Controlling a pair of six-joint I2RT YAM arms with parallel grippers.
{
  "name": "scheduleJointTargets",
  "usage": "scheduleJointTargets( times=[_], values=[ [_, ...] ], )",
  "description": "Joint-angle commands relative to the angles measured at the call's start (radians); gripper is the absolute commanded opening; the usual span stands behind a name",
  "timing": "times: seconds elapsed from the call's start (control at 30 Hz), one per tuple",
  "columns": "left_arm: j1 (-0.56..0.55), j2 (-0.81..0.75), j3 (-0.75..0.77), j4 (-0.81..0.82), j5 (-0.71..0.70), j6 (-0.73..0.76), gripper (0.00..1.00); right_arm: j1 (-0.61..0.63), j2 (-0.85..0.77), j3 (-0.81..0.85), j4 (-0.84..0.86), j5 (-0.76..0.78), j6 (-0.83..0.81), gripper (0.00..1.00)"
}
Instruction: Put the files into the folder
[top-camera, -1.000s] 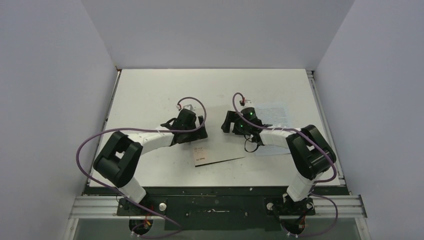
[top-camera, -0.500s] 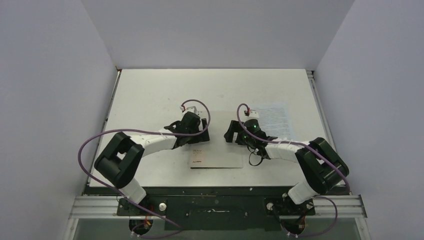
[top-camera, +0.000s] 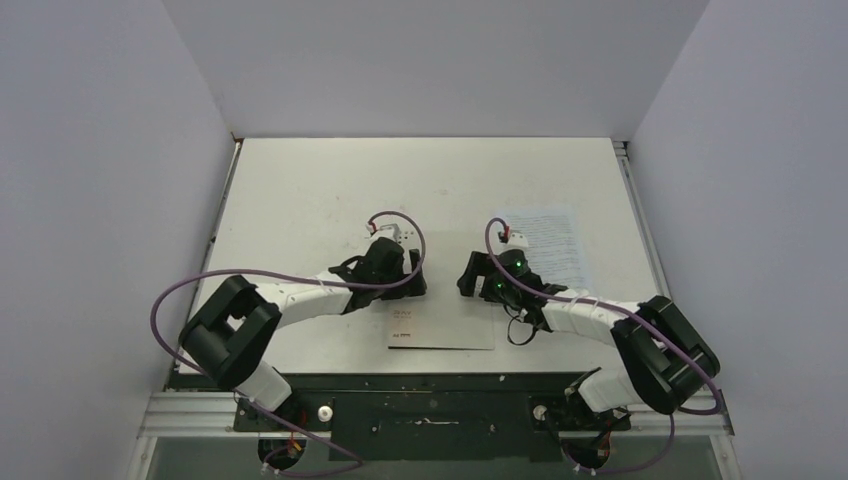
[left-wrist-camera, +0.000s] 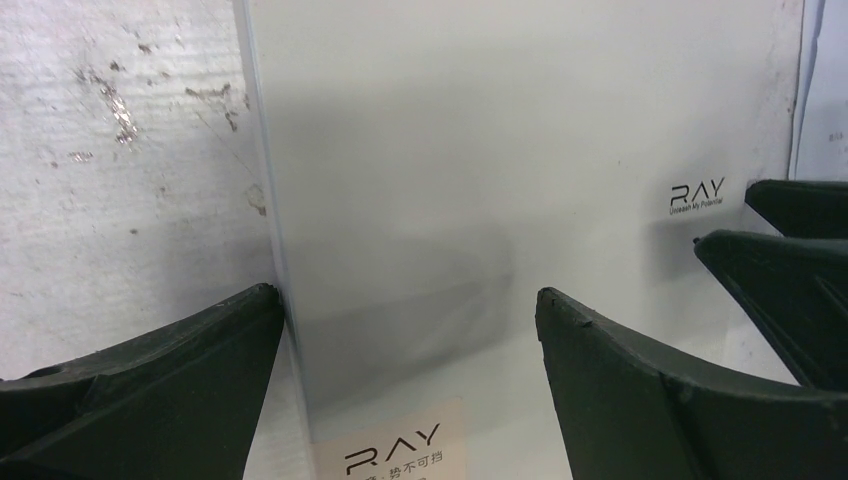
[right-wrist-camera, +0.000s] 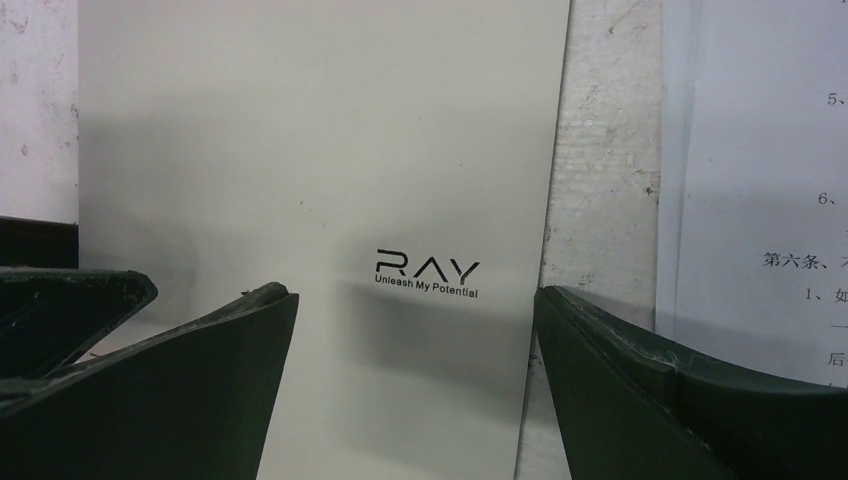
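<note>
The folder lies shut and flat near the table's front edge, light grey-beige with "RAY" marks. Both grippers hang low over its far part. My left gripper is open. In the left wrist view, the left gripper straddles the folder's left edge, one finger over bare table. My right gripper is open too. In the right wrist view, the right gripper spans the folder's right edge. The files, printed white sheets, lie right of the folder.
The white table is scratched and walled on three sides. In each wrist view the other arm's dark fingers show at the side, the right arm's fingers and the left arm's finger. A metal rail runs along the near edge.
Both grippers have moved toward the near edge, staying open. The folder has slid nearer with them and turned from tilted to square with the table front. The files have stayed put.
</note>
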Motion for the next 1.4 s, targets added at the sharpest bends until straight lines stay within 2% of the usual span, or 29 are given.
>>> scheduleJointTargets(
  times=[0.0, 0.37, 0.77, 0.93, 1.37],
  values=[
    [-0.040, -0.037, -0.057, -0.039, 0.137, -0.066, 0.97, 0.030, -0.025, -0.017, -0.039, -0.063, 0.030, 0.91],
    [-0.039, -0.138, -0.099, -0.098, 0.085, -0.060, 0.96, 0.024, -0.083, 0.016, -0.177, -0.008, -0.041, 0.90],
    [-0.038, -0.186, -0.132, -0.098, 0.123, -0.065, 0.96, 0.069, -0.085, 0.068, -0.322, 0.099, -0.095, 0.90],
    [-0.039, -0.196, -0.167, -0.067, 0.139, -0.076, 0.96, 0.109, -0.081, 0.068, -0.324, 0.111, -0.075, 0.90],
    [-0.042, -0.184, -0.200, -0.007, 0.227, -0.102, 0.96, 0.120, -0.129, 0.014, -0.240, 0.035, -0.005, 0.90]
  ],
)
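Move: The folder lies flat between the two open grippers, its middle about 9 cm to the left hand's right and some 8 cm to the right hand's left, level with both going outward and about 2 cm below them. Each hand's outer finger is at its own side edge. The files lie flat beyond on the right, their middle roughly 17 cm to the right hand's right and 10 cm farther out. Backwards, close over the table, both open hands travel together towards the near table edge, the left about 6.5 cm and slowing, the right some 4.5 cm and sinking slightly. Their outer fingers stay against the folder's left and right edges, dragging it along while sliding back along those edges; both wrists tilt about 10 degrees, left side down. ##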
